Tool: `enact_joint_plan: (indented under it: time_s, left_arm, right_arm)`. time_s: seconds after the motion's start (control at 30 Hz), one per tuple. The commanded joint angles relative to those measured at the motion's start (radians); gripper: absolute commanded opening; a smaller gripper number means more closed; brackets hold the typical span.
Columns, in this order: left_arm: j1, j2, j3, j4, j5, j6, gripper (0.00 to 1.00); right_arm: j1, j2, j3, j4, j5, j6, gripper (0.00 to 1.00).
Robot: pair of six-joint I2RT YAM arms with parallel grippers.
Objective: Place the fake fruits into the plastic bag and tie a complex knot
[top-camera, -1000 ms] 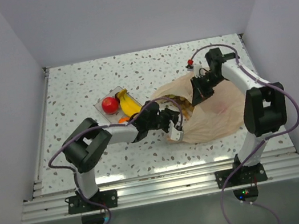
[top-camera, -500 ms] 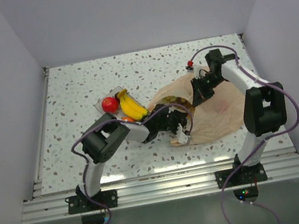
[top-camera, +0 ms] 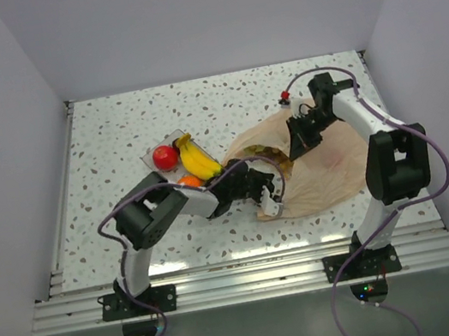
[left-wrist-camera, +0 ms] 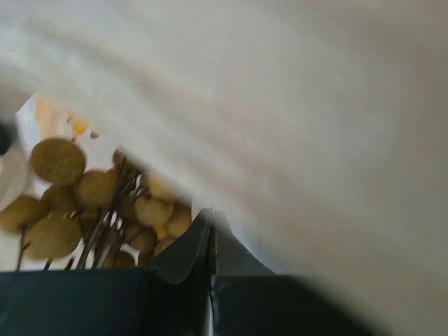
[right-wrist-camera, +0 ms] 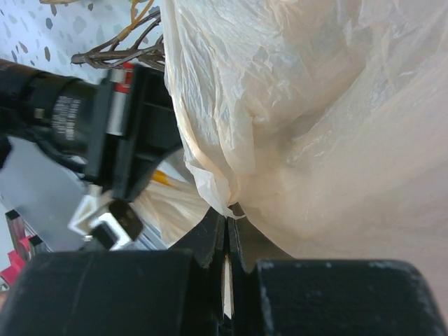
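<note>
The peach plastic bag (top-camera: 328, 163) lies at the right of the table. My right gripper (top-camera: 297, 151) is shut on the rim of the bag (right-wrist-camera: 315, 105), and the film is pinched between the tips of that gripper (right-wrist-camera: 227, 212). My left gripper (top-camera: 271, 184) reaches into the bag's mouth. Its jaws (left-wrist-camera: 212, 213) are shut with nothing visible between them, under the bag's film (left-wrist-camera: 294, 105). The tan grape cluster (left-wrist-camera: 56, 161) lies just ahead and to the left of those tips. A red apple (top-camera: 165, 157), a banana (top-camera: 197, 160) and an orange piece (top-camera: 188, 180) rest at the tray.
The clear tray (top-camera: 149, 157) sits left of the bag, close behind my left forearm. In the right wrist view the left arm's black wrist (right-wrist-camera: 105, 133) is right beside the held rim. White walls enclose the speckled table (top-camera: 113, 127).
My left gripper's jaws have closed. The left arm pushed right toward the bag's mouth and its elbow shifted. The right gripper has kept its hold on the rim.
</note>
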Motion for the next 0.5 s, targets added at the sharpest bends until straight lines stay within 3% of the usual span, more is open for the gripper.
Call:
enact_joint_plan:
  time_s: [0.0, 0.13, 0.3, 0.33, 0.47]
  left_arm:
    - [0.031, -0.242, -0.068, -0.002, 0.006, -0.133, 0.0]
    - [0.072, -0.435, -0.132, -0.097, 0.035, -0.155, 0.0]
    - [0.077, -0.422, -0.093, -0.283, 0.062, -0.096, 0.01]
    - [0.077, -0.405, -0.087, -0.295, 0.061, -0.086, 0.13]
    - [0.08, -0.298, -0.096, -0.178, 0.056, -0.075, 0.24]
  right_arm:
    - [0.0, -0.037, 0.07, -0.038, -0.021, -0.036, 0.0]
    - [0.001, -0.04, 0.121, -0.052, -0.021, -0.05, 0.0]
    - [0.0, -0.015, 0.13, -0.049, -0.021, -0.051, 0.0]
    - [0.0, -0.011, 0.119, -0.044, -0.016, -0.05, 0.0]
    - [0.0, -0.003, 0.079, -0.02, -0.004, -0.054, 0.0]
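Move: The plastic bag's near rim is pinched in the left fingers, low over the table. The brown fruit bunch inside the mouth lies roughly 7 cm ahead of the left hand, straight forward and about level in height; the bananas lie some 10 cm ahead and 18 cm left, the orange about 4 cm ahead and 21 cm left. From the right hand, holding the far rim, the bunch is about 2 cm ahead, 6 cm left and 9 cm below. The bag's near rim is hauled up in the left fingers, quickly, about 15 cm and some 5 cm to the left, the fingertips tilting up about 10 degrees; the left hand then sinks about 4 cm while the fingers part slightly and let the film go. The right hand keeps its pinch on the far rim and lifts it a couple of centimetres up and forward. ##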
